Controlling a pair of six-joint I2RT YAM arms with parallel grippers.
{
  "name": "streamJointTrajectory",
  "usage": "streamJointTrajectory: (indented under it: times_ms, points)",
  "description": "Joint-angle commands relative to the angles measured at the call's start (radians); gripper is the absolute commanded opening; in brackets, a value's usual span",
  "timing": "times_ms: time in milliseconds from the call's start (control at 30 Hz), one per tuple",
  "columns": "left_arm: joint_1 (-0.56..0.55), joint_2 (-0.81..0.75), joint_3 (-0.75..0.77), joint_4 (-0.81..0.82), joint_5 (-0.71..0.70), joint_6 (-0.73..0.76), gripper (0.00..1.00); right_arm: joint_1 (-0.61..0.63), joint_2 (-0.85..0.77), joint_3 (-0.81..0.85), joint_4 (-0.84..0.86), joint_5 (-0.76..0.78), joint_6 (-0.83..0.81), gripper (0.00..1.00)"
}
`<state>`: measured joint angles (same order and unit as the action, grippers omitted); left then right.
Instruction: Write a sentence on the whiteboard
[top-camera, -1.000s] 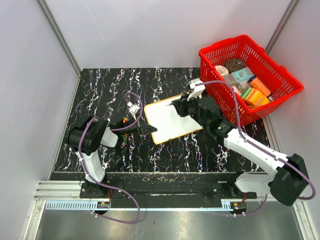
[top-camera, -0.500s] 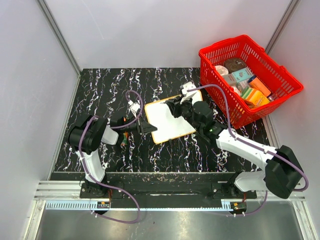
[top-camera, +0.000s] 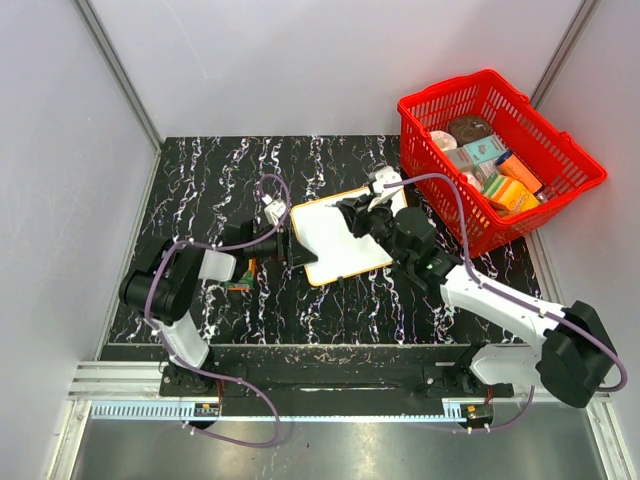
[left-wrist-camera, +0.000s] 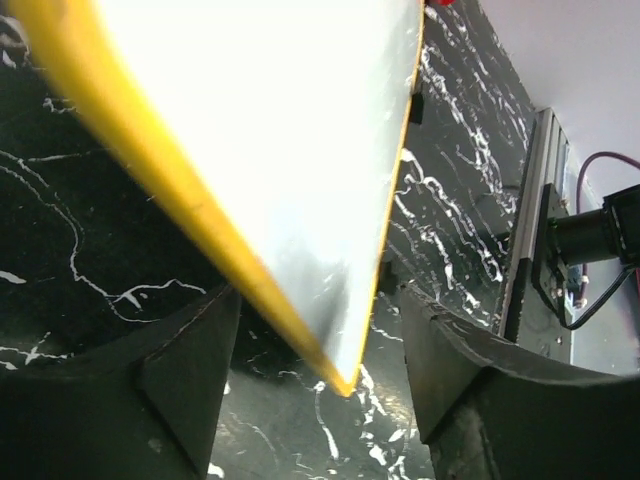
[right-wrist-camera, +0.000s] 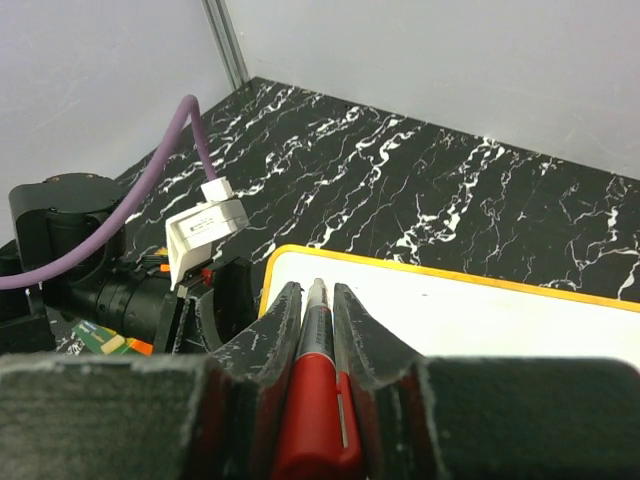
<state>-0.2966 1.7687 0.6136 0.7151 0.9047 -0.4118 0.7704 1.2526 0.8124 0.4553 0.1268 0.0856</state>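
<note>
The whiteboard (top-camera: 335, 245), white with an orange-yellow rim, lies flat mid-table. No sentence is in view on its white face. My left gripper (top-camera: 291, 248) is open at the board's left corner. In the left wrist view that corner of the whiteboard (left-wrist-camera: 300, 150) points down between the left gripper's (left-wrist-camera: 320, 335) spread jaws, touching neither finger. My right gripper (top-camera: 352, 216) hovers over the board's far part, shut on a red marker (right-wrist-camera: 318, 400). In the right wrist view the marker's tip pokes out between the right gripper's (right-wrist-camera: 317, 295) fingers toward the whiteboard's (right-wrist-camera: 480, 320) left end.
A red basket (top-camera: 440, 90) with several packaged goods stands at the back right, close to the right arm. A small green and orange part (top-camera: 240, 284) lies beside the left arm. Grey walls close off the left, back and right.
My left gripper has opened at the board's left corner. My right gripper with the marker has barely moved over the board.
</note>
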Motion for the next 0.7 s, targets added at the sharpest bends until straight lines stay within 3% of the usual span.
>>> streamJointTrajectory:
  times_ms: [0, 167, 400, 533, 667]
  points:
    - [-0.006, -0.159, 0.017, -0.126, -0.085, 0.088, 0.73, 0.004, -0.073, -0.007, 0.022, 0.040, -0.012, 0.00]
    - [-0.004, -0.277, 0.070, -0.320, -0.179, 0.139, 0.85, 0.003, -0.122, -0.012, 0.006, 0.039, -0.006, 0.00]
    - [0.039, -0.275, 0.204, -0.494, -0.262, 0.162, 0.87, 0.003, -0.157, -0.007, -0.024, 0.019, -0.003, 0.00]
    - [0.128, -0.235, 0.210, -0.444, -0.204, 0.114, 0.88, 0.004, -0.163, 0.002, -0.040, 0.002, -0.003, 0.00]
    - [0.182, -0.157, 0.184, -0.198, 0.024, 0.041, 0.85, 0.003, -0.160, 0.008, -0.052, -0.004, -0.001, 0.00]
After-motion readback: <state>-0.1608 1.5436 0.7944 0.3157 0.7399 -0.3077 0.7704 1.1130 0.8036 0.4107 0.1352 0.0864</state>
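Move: The whiteboard's middle lies about 9 cm to the left hand's right, 3 cm ahead and some 2 cm higher; its far left corner is roughly 8 cm ahead, 2 cm left and 5 cm up. The yellow box sits about 13 cm left of that hand, 1 cm back and 4 cm lower. From the marker-holding right hand, the board's middle is some 16 cm below, 2 cm ahead, level sideways. The left hand, already unclamped with the whiteboard's left edge between its parted fingers, opens wider and rises clear about 7 cm, then swings forward and left, some 6 cm each way, turning about 15 degrees counter-clockwise and ending nearer the board's far left corner. Meanwhile the right hand keeps its grip on the marker and lifts it about 4 cm farther above the board, easing back and right by a couple of centimetres before it holds still. ##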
